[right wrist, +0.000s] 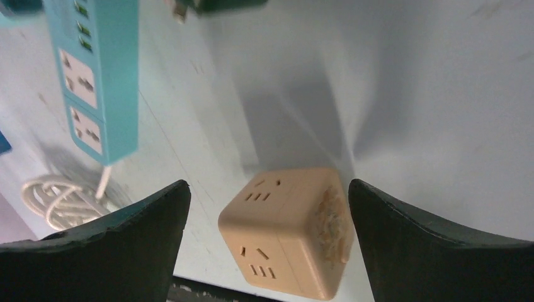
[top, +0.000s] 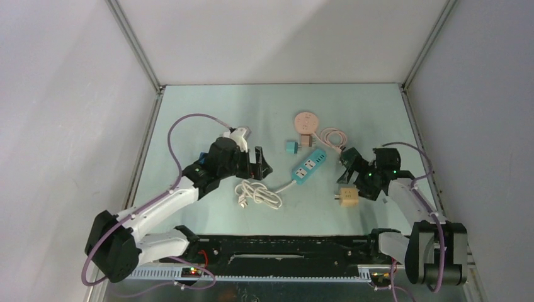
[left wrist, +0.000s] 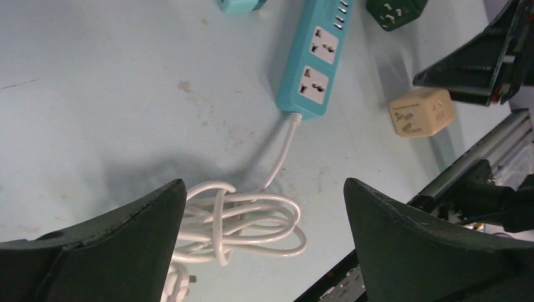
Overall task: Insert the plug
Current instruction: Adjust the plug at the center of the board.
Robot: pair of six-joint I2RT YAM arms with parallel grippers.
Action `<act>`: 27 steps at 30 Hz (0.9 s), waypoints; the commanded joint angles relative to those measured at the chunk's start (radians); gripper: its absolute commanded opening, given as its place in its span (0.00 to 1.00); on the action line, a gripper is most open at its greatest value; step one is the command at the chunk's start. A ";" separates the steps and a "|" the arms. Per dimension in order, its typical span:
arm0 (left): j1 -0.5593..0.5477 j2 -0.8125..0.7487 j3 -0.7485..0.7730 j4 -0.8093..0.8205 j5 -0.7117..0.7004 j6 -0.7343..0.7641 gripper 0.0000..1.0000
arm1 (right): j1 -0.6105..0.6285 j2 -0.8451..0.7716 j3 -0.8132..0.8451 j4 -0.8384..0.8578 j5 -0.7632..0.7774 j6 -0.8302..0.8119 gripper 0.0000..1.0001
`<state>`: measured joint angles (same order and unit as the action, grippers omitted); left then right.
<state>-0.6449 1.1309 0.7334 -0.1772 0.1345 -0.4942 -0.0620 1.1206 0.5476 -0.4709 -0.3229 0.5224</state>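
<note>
The teal power strip (top: 308, 167) lies mid-table, its white cable coiled (top: 259, 194) in front of it and ending in a white plug (top: 241, 202). My left gripper (top: 260, 167) hangs open above the coil. In the left wrist view the coil (left wrist: 247, 219) lies between and below the fingertips, the plug (left wrist: 178, 286) shows beside the left finger, and the strip (left wrist: 313, 60) is further ahead. My right gripper (top: 354, 179) is open over a beige cube socket (top: 347, 197), which sits between its fingers (right wrist: 296, 233) without touching them.
A small teal cube (top: 291, 147) and a pink round device (top: 306, 120) with a pink cable (top: 334, 135) lie behind the strip, and a dark green cube (left wrist: 393, 11) lies to its right. The black base rail (top: 283, 245) runs along the near edge. Enclosure walls surround the table.
</note>
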 commanded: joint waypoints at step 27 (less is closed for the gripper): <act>-0.311 0.369 0.376 -0.184 0.030 0.484 0.98 | 0.006 -0.156 0.038 -0.088 -0.190 -0.036 1.00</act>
<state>-0.8669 1.3815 0.9272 -0.2874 0.1528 -0.1753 0.0277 1.0016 0.5659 -0.5312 -0.3977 0.5335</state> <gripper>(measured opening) 0.985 0.994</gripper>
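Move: The plug sits just under the right hand's open fingers, about 2 cm back, 1 cm left and 2 cm below their midpoint. From the right hand, the teal power strip is some 7 cm ahead and 13 cm left, the green plug about 10 cm straight ahead. From the left hand, the plug lies roughly 25 cm right, 6 cm back and 10 cm down; the coiled cable is below, about 5 cm back and 1 cm left. Sweep the right gripper, fingers open, about 10 cm left and a little back, pushing the plug along with its right-hand finger; then draw away to the right and rise clear. Meanwhile lift the left gripper about 6 cm, then swing it down, right and slightly back towards the plug, turning clockwise some 25 degrees, fingers kept open. ##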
